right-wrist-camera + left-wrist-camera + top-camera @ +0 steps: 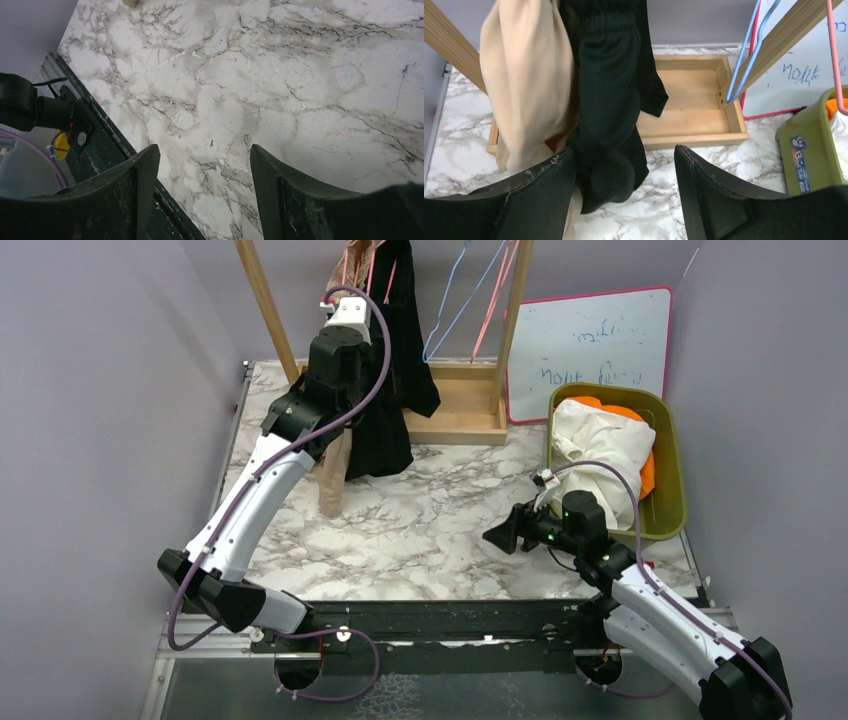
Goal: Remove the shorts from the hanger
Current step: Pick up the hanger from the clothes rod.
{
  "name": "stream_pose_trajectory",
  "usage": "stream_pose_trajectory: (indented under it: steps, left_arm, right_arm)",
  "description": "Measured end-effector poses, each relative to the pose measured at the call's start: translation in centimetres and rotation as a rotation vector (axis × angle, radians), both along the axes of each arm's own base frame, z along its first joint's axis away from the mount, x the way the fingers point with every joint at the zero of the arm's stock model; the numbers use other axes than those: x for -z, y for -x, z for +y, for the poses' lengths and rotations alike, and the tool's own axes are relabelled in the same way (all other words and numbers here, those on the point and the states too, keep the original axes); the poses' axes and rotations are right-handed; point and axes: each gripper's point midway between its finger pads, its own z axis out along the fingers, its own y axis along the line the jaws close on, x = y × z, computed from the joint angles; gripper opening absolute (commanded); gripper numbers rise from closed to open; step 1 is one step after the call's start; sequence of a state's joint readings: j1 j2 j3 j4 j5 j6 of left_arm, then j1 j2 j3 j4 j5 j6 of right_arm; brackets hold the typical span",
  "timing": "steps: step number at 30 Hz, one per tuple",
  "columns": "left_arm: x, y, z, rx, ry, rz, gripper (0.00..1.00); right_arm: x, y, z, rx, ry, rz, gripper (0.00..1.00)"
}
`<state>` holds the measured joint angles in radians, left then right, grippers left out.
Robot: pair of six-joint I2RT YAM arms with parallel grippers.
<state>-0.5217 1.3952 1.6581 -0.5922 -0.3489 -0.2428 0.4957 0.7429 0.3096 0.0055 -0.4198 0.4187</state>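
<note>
The black shorts hang from a pink hanger on the wooden rack. The tan shorts hang just to their left. My left gripper is open and raised at the rack. The black shorts' lower fold lies between its jaws against the left finger, with a gap to the right finger. The top view hides these fingers behind the arm. My right gripper is open and empty, low over the marble near the table's front edge. The cream-white shorts and the orange shorts lie in the green bin.
A bare blue hanger and a bare pink hanger hang at the rack's right. The rack's wooden base tray sits under the shorts. A whiteboard leans on the back wall behind the bin.
</note>
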Motion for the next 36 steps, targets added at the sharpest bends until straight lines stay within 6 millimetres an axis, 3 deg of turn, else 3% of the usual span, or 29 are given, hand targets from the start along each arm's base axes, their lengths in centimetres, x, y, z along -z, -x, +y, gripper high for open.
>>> stream_pose_trajectory:
  steps: [9,11,18,25,32,36]
  left_arm:
    - [-0.4,-2.2,0.8,-0.016,-0.066,-0.013,0.62]
    - [-0.5,-2.7,1.1,-0.022,-0.079,-0.014,0.51]
    - [-1.8,-4.8,1.0,0.002,-0.111,-0.024,0.53]
    - [-2.3,-5.9,0.0,0.071,-0.126,-0.017,0.30]
    - [-0.6,-6.0,-0.4,0.106,-0.161,0.031,0.33]
    - [-0.3,-5.9,-0.2,0.111,-0.174,0.044,0.14]
  right_arm:
    - [0.2,0.0,-0.1,0.012,0.001,0.013,0.69]
    - [0.2,0.0,-0.1,0.015,0.001,0.014,0.69]
    - [0.6,0.0,-0.1,0.020,0.005,0.038,0.69]
    - [0.8,0.2,-0.2,0.023,0.011,0.055,0.69]
    - [0.4,0.1,-0.2,0.026,0.010,0.057,0.69]
    - [0.5,0.2,-0.3,0.028,0.011,0.064,0.70]
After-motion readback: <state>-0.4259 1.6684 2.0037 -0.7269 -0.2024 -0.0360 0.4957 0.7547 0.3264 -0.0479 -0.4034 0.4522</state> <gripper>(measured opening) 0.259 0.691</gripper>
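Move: The black shorts hang in front of the left hand, their upper part about 6 cm ahead, 1 cm left and roughly level with it. The beige shorts hang about 8 cm left of that part, level with it, and the empty blue hanger some 12 cm right of it, 2 cm farther out and slightly higher. From the right hand, the upper black shorts lie about 25 cm ahead, 23 cm left and 25 cm up. Forward about 6 cm into the upper part of the black shorts goes the left hand, rising some 2.5 cm on the way and sinking back almost level. It veers slightly left, then right again, and rolls roughly 10 degrees, its left side lifting. Meanwhile the fingers go from wide open to mostly shut, pinching black cloth below the waistband. ##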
